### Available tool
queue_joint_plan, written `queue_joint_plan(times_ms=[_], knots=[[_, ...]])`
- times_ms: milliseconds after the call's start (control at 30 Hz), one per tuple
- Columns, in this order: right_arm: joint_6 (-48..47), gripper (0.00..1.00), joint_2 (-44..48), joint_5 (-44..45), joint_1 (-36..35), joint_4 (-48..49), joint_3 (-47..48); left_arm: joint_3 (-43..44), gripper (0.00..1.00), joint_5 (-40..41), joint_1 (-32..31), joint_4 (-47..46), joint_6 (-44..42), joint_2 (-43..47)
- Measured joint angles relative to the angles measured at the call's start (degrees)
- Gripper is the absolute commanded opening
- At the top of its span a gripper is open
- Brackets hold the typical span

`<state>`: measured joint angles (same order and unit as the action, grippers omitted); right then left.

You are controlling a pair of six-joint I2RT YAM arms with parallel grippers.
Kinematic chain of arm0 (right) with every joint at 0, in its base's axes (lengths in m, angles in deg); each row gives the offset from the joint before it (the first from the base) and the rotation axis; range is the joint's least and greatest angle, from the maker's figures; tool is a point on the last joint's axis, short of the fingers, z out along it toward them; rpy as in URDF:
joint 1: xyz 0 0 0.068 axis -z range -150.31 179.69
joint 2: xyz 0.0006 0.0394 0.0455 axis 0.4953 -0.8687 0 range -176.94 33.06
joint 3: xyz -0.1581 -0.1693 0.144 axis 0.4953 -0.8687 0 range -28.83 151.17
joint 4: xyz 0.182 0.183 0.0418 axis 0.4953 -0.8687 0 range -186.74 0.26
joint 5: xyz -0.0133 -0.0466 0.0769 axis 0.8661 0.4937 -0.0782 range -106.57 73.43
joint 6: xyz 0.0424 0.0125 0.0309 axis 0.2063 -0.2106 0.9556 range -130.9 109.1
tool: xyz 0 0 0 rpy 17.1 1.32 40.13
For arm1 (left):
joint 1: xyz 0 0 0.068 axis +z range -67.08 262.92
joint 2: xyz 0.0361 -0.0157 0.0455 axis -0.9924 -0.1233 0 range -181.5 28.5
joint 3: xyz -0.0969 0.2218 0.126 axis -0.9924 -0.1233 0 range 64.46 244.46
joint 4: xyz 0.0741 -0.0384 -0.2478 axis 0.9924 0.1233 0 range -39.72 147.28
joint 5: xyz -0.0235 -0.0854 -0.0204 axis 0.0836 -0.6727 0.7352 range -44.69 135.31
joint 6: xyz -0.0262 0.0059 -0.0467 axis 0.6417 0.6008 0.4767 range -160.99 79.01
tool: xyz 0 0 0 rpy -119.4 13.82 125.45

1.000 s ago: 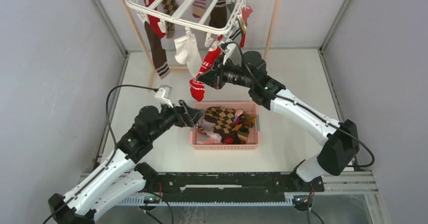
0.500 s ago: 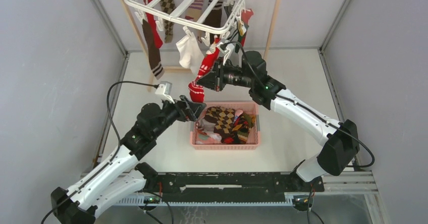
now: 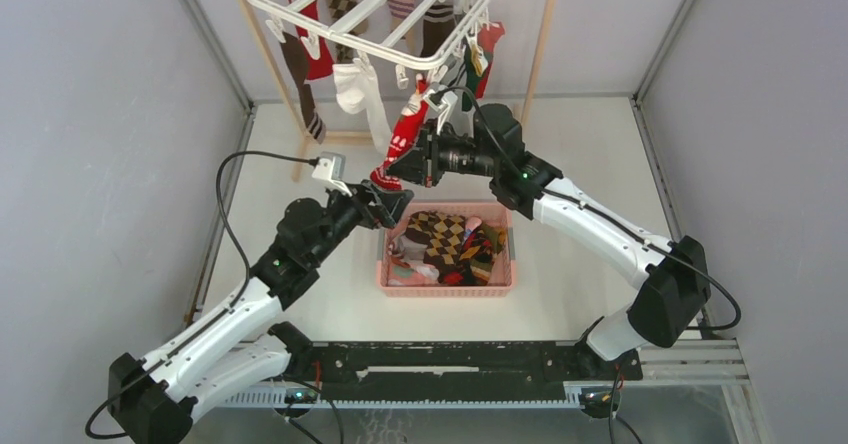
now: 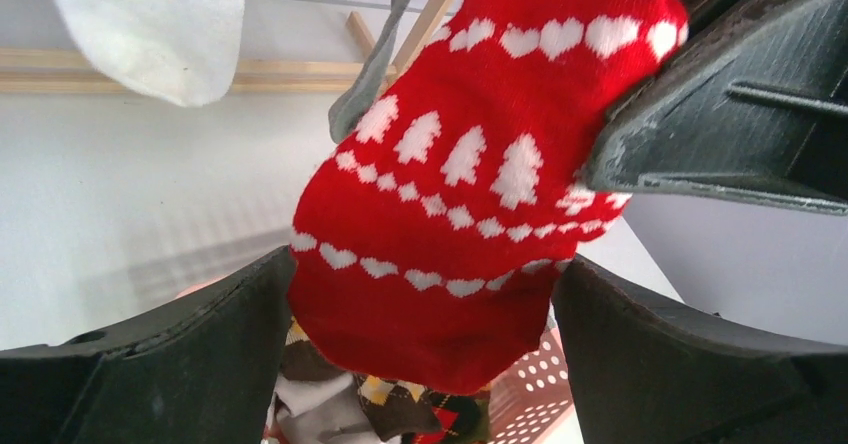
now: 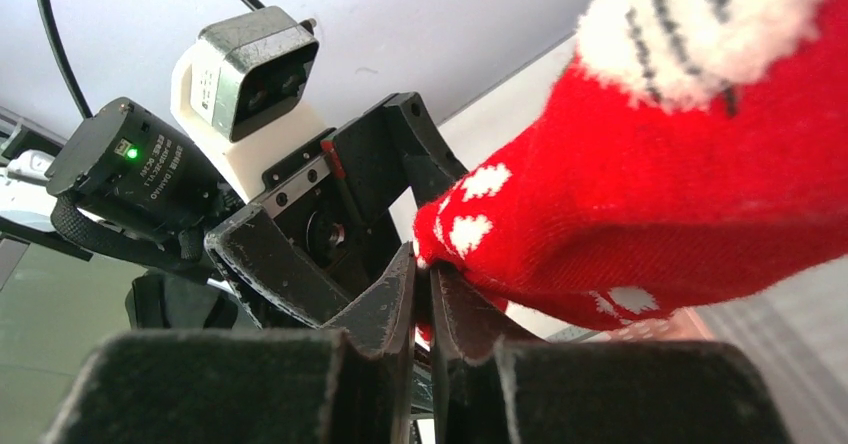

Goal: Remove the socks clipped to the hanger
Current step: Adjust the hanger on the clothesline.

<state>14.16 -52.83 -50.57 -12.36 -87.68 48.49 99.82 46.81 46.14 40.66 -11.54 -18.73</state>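
The white hanger [image 3: 300,16] hangs at the top with several socks clipped to it. One is a red sock [image 3: 408,124] with white hearts and trees, hanging from a front clip. My right gripper [image 3: 398,162] is shut on its lower part; in the right wrist view the fingertips [image 5: 425,284] pinch the edge of the red sock [image 5: 680,204]. My left gripper [image 3: 395,202] is open just below. In the left wrist view the toe of the red sock [image 4: 470,214] hangs between its spread fingers [image 4: 170,364], with the left gripper [image 4: 420,364] not closed on it.
A pink basket [image 3: 500,286] holding several loose socks stands under both grippers. A white sock [image 3: 360,92], a dark brown sock [image 3: 298,79] and others hang on the hanger. Wooden rack poles [image 3: 545,34] rise behind, and grey walls close in on both sides.
My left gripper has risen and moved forward until its open fingers surround the red sock's toe. The right gripper has shifted slightly back with the sock, and the hanger has swung.
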Motion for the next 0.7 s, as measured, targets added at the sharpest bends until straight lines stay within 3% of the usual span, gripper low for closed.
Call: queue_joint_plan(times_ms=[133,200,267,400,467,700], knots=[[0.0,0.14,-0.5,-0.2,-0.4,-0.3,0.0,0.2,0.58,0.2,0.0,-0.6,-1.0,-0.3],[0.0,0.14,-0.7,-0.2,-0.5,-0.5,0.0,0.2,0.48,0.3,-0.1,-0.7,-1.4,-0.4],[0.0,0.14,-0.8,-0.2,-0.5,-0.7,0.0,0.5,0.25,0.3,-0.1,-0.5,-1.9,-0.6],[0.0,0.14,-0.9,-0.2,-0.5,-0.8,0.0,1.5,0.13,0.2,-0.2,-0.4,-2.4,-1.4],[0.0,0.17,-1.0,-0.2,-0.5,-0.8,0.0,1.9,0.12,0.0,-0.2,-0.2,-2.5,-1.6],[-0.2,0.41,-1.0,0.2,-0.5,-2.4,0.0,2.9,0.13,0.1,-0.2,1.4,-2.5,-1.8]])
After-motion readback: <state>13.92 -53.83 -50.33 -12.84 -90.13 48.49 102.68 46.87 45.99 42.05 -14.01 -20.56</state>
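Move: The red sock hangs with its lower end already between the left hand's open fingers, about 1 cm above their midpoint and level with it otherwise. From the left hand, the basket is some 5 cm ahead, 9 cm right and 22 cm below; the white sock is roughly 12 cm ahead, 6 cm left and 10 cm up. The right hand already pinches the red sock higher up; that lower end is about 2 cm back and 3 cm below it. The left fingers close from wide open and pinch the red sock's lower end, just under the right hand's grip, while the left hand eases up and slightly forward, about 1 cm in all. The right hand keeps its pinch as it sinks some 1.5 cm beside the left fingers, then starts opening, reaching about a third of its range. ##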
